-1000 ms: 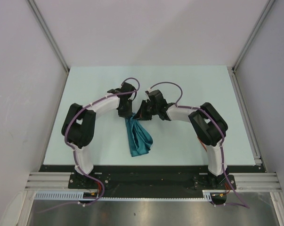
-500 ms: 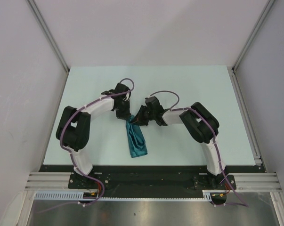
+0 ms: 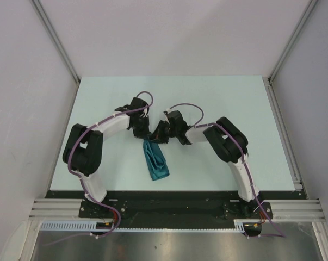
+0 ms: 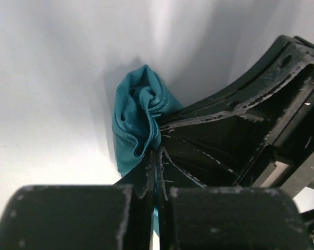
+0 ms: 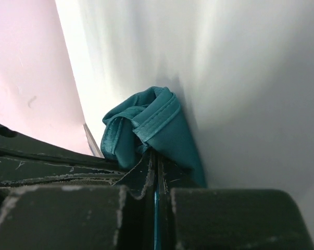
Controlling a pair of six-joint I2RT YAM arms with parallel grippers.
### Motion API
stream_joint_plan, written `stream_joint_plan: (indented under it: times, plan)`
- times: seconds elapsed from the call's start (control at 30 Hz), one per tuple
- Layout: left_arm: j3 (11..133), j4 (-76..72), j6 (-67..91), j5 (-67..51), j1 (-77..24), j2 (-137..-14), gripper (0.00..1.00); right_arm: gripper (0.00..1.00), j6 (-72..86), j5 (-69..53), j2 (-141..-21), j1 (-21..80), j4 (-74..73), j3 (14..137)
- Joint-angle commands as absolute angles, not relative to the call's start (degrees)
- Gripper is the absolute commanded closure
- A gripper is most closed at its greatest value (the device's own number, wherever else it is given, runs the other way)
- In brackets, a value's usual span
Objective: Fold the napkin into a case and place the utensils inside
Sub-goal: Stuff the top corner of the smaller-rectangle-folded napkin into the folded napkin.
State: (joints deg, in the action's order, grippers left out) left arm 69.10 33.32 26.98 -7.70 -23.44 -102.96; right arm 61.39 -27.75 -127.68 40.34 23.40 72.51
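The teal napkin (image 3: pixel 156 162) hangs as a narrow bunched strip over the middle of the table, its lower end toward the near edge. Both grippers meet at its upper end. My left gripper (image 3: pixel 144 136) is shut on the napkin (image 4: pixel 137 117), with cloth pinched between its fingers. My right gripper (image 3: pixel 156 137) is shut on the napkin (image 5: pixel 149 127) too, a hemmed corner bunched just past its fingertips. The two grippers sit almost touching side by side. The utensils are out of view.
The pale green table (image 3: pixel 218 98) is bounded by white walls, with aluminium rails along its left and right sides. A black base strip (image 3: pixel 169 201) runs along the near edge where both arms are bolted.
Both grippers have moved only slightly, carrying the napkin's top end. The napkin has drawn in from a wider drape to a narrower strip.
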Motion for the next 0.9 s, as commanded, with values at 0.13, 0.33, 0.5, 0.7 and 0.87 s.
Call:
stream_joint_plan:
  times: [0.13, 0.33, 0.5, 0.7, 0.87]
  plan:
    - [68.47, 31.82, 30.23, -10.46, -20.75, -99.06, 1.00, 0.89, 54.14, -35.50, -128.32, 39.64, 33.74, 72.87]
    - [67.15, 31.55, 30.59, -11.25, -18.72, -97.91, 1.00, 0.77, 54.84, -36.65, -125.86, 39.20, 34.19, 69.61]
    - [65.83, 31.11, 30.50, -11.51, -18.02, -96.94, 1.00, 0.72, 55.02, -36.82, -123.93, 39.02, 32.09, 68.91]
    - [65.39, 30.85, 30.50, -11.78, -17.49, -96.59, 1.00, 0.66, 54.84, -38.23, -122.96, 38.50, 31.37, 68.21]
    - [65.48, 31.20, 30.06, -11.43, -17.40, -96.33, 1.00, 0.62, 56.25, -38.50, -121.99, 37.71, 34.27, 66.62]
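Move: Between the right hand's shut fingers sits the tucked top corner of the napkin; the folded napkin's bunched far end is about 2 cm ahead and 2 cm to the left, and its near end some 16 cm back and 3 cm to the right. From the left hand, whose shut fingers are on the fold's left rim, that corner lies about 3 cm to the right and level ahead, while the near end is roughly 16 cm back and 6 cm right. Letting go of the tucked corner, the right hand spreads its fingers to over a third open and eases about 2 cm back and 2 cm up, turning some 10 degrees counter-clockwise, its tips still close about the fold. The left fingers stay shut on the rim and draw left about 2.5 cm, away from the right hand. ##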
